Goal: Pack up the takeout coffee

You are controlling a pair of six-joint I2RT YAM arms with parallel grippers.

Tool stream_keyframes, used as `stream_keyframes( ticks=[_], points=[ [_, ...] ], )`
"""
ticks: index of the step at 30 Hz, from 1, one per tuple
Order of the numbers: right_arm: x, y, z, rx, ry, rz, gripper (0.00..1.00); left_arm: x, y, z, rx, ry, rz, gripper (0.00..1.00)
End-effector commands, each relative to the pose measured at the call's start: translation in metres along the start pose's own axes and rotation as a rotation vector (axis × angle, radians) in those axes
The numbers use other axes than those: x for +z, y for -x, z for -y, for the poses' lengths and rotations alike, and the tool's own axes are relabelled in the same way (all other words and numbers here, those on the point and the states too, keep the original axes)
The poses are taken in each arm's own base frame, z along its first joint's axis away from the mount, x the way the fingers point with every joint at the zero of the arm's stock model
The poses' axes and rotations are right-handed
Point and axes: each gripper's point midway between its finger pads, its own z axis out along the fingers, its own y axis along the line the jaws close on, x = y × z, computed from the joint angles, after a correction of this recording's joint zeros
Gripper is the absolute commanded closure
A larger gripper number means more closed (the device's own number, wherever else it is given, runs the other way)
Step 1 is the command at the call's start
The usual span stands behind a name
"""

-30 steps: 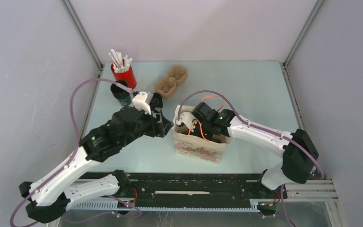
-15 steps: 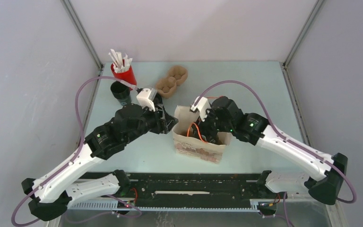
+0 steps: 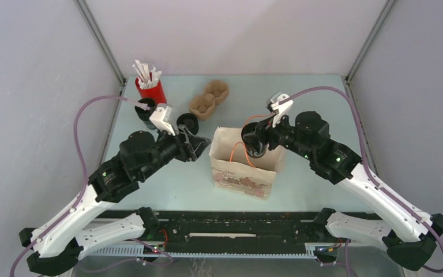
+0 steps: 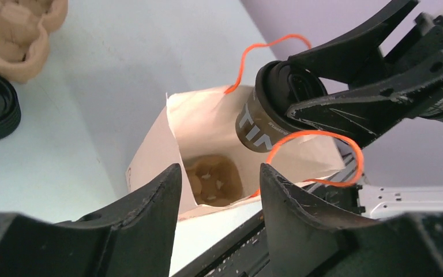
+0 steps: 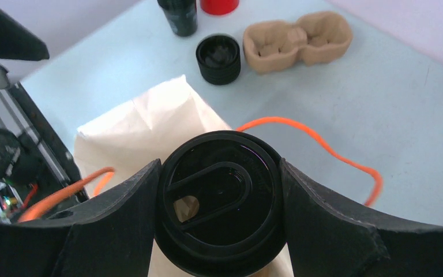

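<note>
The takeout coffee [image 5: 219, 202], a black cup with a round black lid, hangs tilted over the open cream paper bag [image 3: 245, 173]. My right gripper [image 5: 219, 170] is shut on it, one finger on each side of the lid. In the top view the takeout coffee [image 3: 252, 140] is above the bag's far rim. From the left wrist view the takeout coffee [image 4: 265, 112] shows above the bag [image 4: 207, 121], which has a brown pulp tray at its bottom. My left gripper [image 4: 219, 173] is open beside the bag's left rim, holding nothing.
Orange bag handles [image 4: 317, 150] loop around the cup. A squat black round piece [image 3: 187, 122] lies left of the bag, a pulp cup carrier [image 3: 209, 99] behind it. A red cup of white sticks [image 3: 150, 86] and another black cup [image 3: 146, 112] stand at the back left.
My right gripper has risen out of the bag's mouth and moved toward its far right with the cup. The left gripper has risen a little and its jaws have narrowed.
</note>
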Motion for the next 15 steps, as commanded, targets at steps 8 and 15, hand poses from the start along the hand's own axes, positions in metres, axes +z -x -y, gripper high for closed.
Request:
stream_keyframes(
  ticks=[8, 15],
  points=[
    [-0.047, 0.114, 0.009, 0.252, 0.007, 0.4, 0.72, -0.025, 0.059, 0.043, -0.031, -0.248, 0.255, 0.2],
    [-0.077, 0.174, -0.015, 0.392, 0.2, 0.574, 0.73, -0.023, 0.075, 0.088, -0.003, -0.52, 0.268, 0.12]
  ],
)
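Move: The right hand already holds the lidded coffee cup by its lid over the open paper bag, whose middle is about 22 cm below, 6 cm back and 4 cm to the left. From that hand the black lids stand some 15 cm ahead and 30 cm left, the empty cardboard carrier about 27 ahead and 21 left, both around 30 cm lower. From the empty left hand, the bag is roughly 15 cm right, 2 cm back and 24 cm down. Keeping its pinch on the lid, the right hand lifts the coffee cup straight up, about 11 cm, away from the bag's mouth, and rolls so that its fingers tip up some 25 degrees to nearly level. The empty left hand, beside the bag, also rises, about 8 cm; its fingers tilt upward and spread wider, touching nothing. ##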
